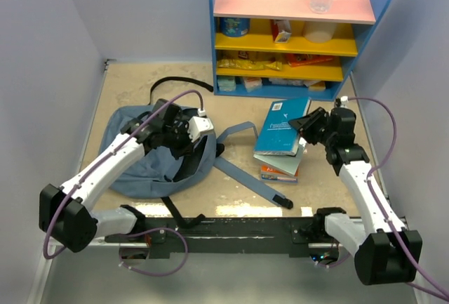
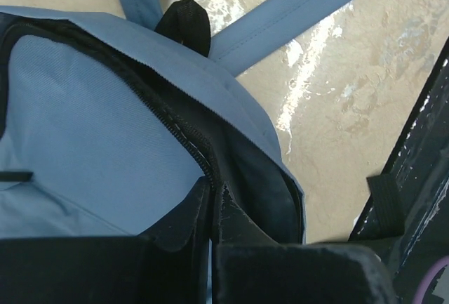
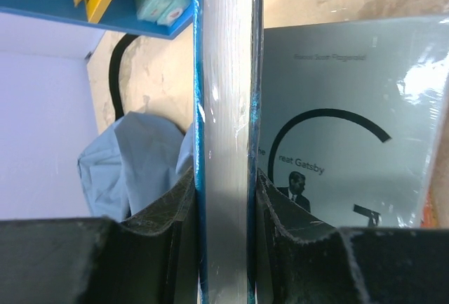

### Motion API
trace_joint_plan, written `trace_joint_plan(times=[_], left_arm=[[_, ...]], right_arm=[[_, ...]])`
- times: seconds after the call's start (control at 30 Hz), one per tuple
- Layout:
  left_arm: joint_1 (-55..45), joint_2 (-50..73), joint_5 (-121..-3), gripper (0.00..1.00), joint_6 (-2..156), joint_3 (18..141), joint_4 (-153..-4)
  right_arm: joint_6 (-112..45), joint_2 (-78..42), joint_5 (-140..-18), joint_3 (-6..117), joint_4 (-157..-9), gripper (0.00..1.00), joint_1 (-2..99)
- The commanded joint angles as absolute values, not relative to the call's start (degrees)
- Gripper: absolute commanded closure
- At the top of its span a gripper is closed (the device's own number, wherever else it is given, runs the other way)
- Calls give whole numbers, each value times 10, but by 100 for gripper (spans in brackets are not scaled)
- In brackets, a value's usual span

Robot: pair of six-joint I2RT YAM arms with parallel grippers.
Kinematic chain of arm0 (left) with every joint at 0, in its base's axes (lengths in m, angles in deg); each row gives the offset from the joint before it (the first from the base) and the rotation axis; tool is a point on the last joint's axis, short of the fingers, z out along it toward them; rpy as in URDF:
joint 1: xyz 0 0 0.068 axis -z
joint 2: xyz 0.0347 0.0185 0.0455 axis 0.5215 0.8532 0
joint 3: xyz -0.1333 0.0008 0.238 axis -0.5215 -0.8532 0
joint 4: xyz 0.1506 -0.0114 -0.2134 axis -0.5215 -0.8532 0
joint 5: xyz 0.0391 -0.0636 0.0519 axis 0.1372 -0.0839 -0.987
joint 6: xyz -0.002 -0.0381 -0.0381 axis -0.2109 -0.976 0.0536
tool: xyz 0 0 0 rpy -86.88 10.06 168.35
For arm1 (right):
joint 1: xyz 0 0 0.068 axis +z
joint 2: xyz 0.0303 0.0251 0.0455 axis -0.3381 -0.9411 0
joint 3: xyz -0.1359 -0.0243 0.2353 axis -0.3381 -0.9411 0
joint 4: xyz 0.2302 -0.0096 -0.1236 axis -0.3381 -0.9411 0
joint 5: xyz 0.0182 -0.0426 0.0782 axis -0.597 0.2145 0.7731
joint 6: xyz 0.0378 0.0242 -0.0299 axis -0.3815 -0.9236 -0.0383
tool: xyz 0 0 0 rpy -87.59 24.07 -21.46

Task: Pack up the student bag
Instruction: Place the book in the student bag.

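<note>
The student bag (image 1: 140, 174), soft grey-blue fabric, lies on the floor at the left with its zipper opening facing right. My left gripper (image 1: 181, 141) is shut on the bag's zipper edge (image 2: 200, 156); its fingertips (image 2: 212, 202) meet on the black lining beside the open mouth. At the right, my right gripper (image 1: 310, 126) is shut on a teal-blue book (image 1: 280, 128), held tilted above a stack of books (image 1: 279, 170). In the right wrist view the book's page edge (image 3: 224, 72) stands upright between the fingers (image 3: 175, 213), with the bag (image 3: 133, 156) beyond.
A grey "Great Gatsby" book (image 3: 337, 142) lies under the held one. A blue shoulder strap (image 1: 252, 177) runs across the floor between bag and books. A blue shelf unit (image 1: 295, 30) with snacks and bottles stands at the back. Walls close both sides; a black rail (image 1: 231, 227) lies in front.
</note>
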State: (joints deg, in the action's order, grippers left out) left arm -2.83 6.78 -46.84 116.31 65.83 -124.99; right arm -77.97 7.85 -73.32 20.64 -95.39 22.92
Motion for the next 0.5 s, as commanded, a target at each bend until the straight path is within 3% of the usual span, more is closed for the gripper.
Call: trace_joint_plan(times=[0.0, 0.13, 0.47], left_arm=[[-27, 37, -496, 100, 1160, 727, -1281], [-33, 5, -545, 100, 1125, 734, -1267], [-56, -114, -588, 100, 1116, 667, -1231]], right_arm=[[-784, 62, -680, 285, -826, 100, 269], [-780, 13, -698, 346, -788, 100, 379], [-821, -105, -697, 439, -712, 100, 522]])
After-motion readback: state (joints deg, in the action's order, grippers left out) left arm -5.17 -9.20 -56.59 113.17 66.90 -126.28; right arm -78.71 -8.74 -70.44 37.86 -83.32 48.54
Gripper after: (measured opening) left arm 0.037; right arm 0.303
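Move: The bag's open mouth, where the blue book held in the right hand is headed, lies about 32 cm to the left, some 9 cm nearer the base and roughly 10 cm lower. The Great Gatsby book on the stack is about 4 cm left of the right hand and 8 cm back; the blue shoulder strap's loop is some 18 cm left and 2 cm back, both well below. From the left hand, the mouth is about 3 cm right, level fore and aft, and a little below. The blue book, still pinched by one long edge, is carried left by the right hand about 18 cm, from over the stack towards the bag mouth; the hand rises as it goes and turns counter-clockwise nearly 30 degrees. Meanwhile the left hand keeps its pinch on the bag's zippered edge and pulls it up about 7 cm, then also left, its fingers tilting forward. ##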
